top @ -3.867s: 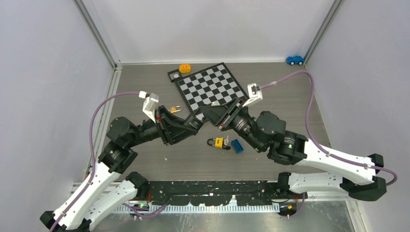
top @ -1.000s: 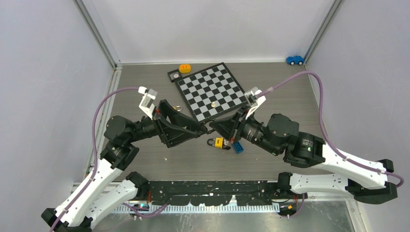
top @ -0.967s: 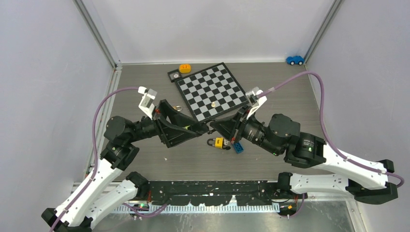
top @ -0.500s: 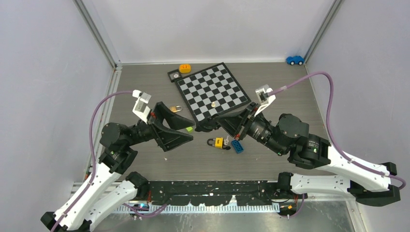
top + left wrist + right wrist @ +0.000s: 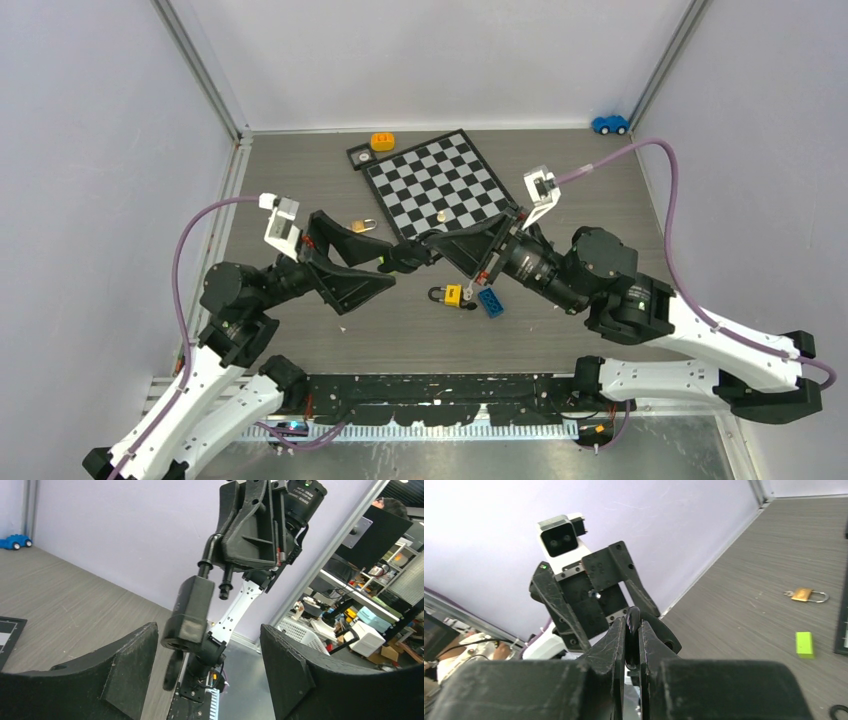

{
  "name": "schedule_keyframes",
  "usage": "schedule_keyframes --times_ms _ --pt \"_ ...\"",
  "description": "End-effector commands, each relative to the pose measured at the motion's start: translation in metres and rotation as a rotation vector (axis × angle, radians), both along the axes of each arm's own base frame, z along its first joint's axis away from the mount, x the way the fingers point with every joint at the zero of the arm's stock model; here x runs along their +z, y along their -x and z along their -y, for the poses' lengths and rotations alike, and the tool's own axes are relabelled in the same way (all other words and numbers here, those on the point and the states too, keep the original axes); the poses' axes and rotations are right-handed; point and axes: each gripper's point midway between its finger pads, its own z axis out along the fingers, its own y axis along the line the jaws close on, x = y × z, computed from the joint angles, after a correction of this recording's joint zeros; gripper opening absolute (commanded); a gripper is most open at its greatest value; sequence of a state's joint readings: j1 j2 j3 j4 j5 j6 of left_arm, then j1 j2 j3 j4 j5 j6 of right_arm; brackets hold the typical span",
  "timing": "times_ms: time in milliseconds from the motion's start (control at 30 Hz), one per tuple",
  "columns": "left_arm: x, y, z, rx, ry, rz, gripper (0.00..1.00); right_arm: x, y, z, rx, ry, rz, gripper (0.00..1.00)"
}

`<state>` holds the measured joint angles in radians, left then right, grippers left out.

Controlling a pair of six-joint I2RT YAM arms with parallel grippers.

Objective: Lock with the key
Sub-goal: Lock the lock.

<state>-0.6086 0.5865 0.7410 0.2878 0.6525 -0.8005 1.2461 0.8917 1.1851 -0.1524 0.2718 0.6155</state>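
Observation:
A black padlock (image 5: 191, 611) hangs in the air by its shackle, one shackle leg out of the body. My right gripper (image 5: 631, 623) is shut on that shackle (image 5: 632, 630), above the table's middle (image 5: 428, 246). My left gripper (image 5: 209, 632) is open, its fingers (image 5: 127, 667) on either side of the padlock without touching it; in the top view it (image 5: 392, 266) sits just left of the right gripper. The small silvery key (image 5: 467, 292) lies on the table beside a yellow padlock (image 5: 449, 294).
A blue brick (image 5: 490, 302) lies right of the key. A brass padlock (image 5: 364, 226) and a green block (image 5: 804, 644) lie on the table left of the chessboard (image 5: 437, 185). An orange piece (image 5: 382, 141), a small black tray (image 5: 361, 157) and a blue toy car (image 5: 609, 124) sit at the back.
My left arm has risen slightly, and its jaws have widened. The right gripper still holds the black padlock and has shifted slightly up and left.

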Motion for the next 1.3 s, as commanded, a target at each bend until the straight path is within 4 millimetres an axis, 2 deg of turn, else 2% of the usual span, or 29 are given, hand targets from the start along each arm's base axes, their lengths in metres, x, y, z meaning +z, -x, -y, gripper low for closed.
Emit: schedule_keyframes --times_ms 0,233,533,667,867,1067,1200,1267 --pt "0.004 -0.006 -0.005 0.064 0.01 0.04 0.77 0.09 0.016 0.006 0.081 -0.316 0.025 0.0" --pt "0.007 -0.007 -0.008 0.083 0.022 0.054 0.78 0.094 0.008 -0.005 0.07 -0.384 -0.011 0.0" --pt "0.012 -0.004 -0.009 0.075 0.047 0.061 0.73 0.1 0.003 -0.014 0.078 -0.485 -0.062 0.0" --pt "0.017 -0.003 -0.01 0.078 0.063 0.063 0.69 0.094 0.002 -0.019 0.086 -0.476 -0.091 0.0" --pt "0.026 0.0 -0.014 0.085 0.083 0.08 0.7 0.078 0.001 -0.025 0.099 -0.467 -0.144 0.0" --pt "0.031 0.002 -0.013 0.063 0.099 0.077 0.63 0.065 -0.003 -0.035 0.111 -0.478 -0.191 0.0" --pt "0.031 0.005 -0.01 0.033 0.093 0.075 0.43 0.061 -0.006 -0.035 0.108 -0.495 -0.201 0.0" --pt "0.03 0.006 -0.009 0.023 0.091 0.072 0.43 0.061 -0.007 -0.034 0.105 -0.503 -0.203 0.0"
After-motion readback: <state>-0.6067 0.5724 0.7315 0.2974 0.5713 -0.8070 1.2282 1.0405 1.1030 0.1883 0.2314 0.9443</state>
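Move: The black lock, its shackle still pinched by the right fingers, has its middle about 4 cm to the right of the open left hand, 1 cm ahead and about level. From the right hand, the lock's middle lies some 4 cm left and 2 cm back; the waiting left fingers are roughly 7 cm left and 3 cm back. Nothing else stands near them in the air. Right hand carries the held lock about 5 cm left, tilting some 20 degrees; left fingers close around its body. ##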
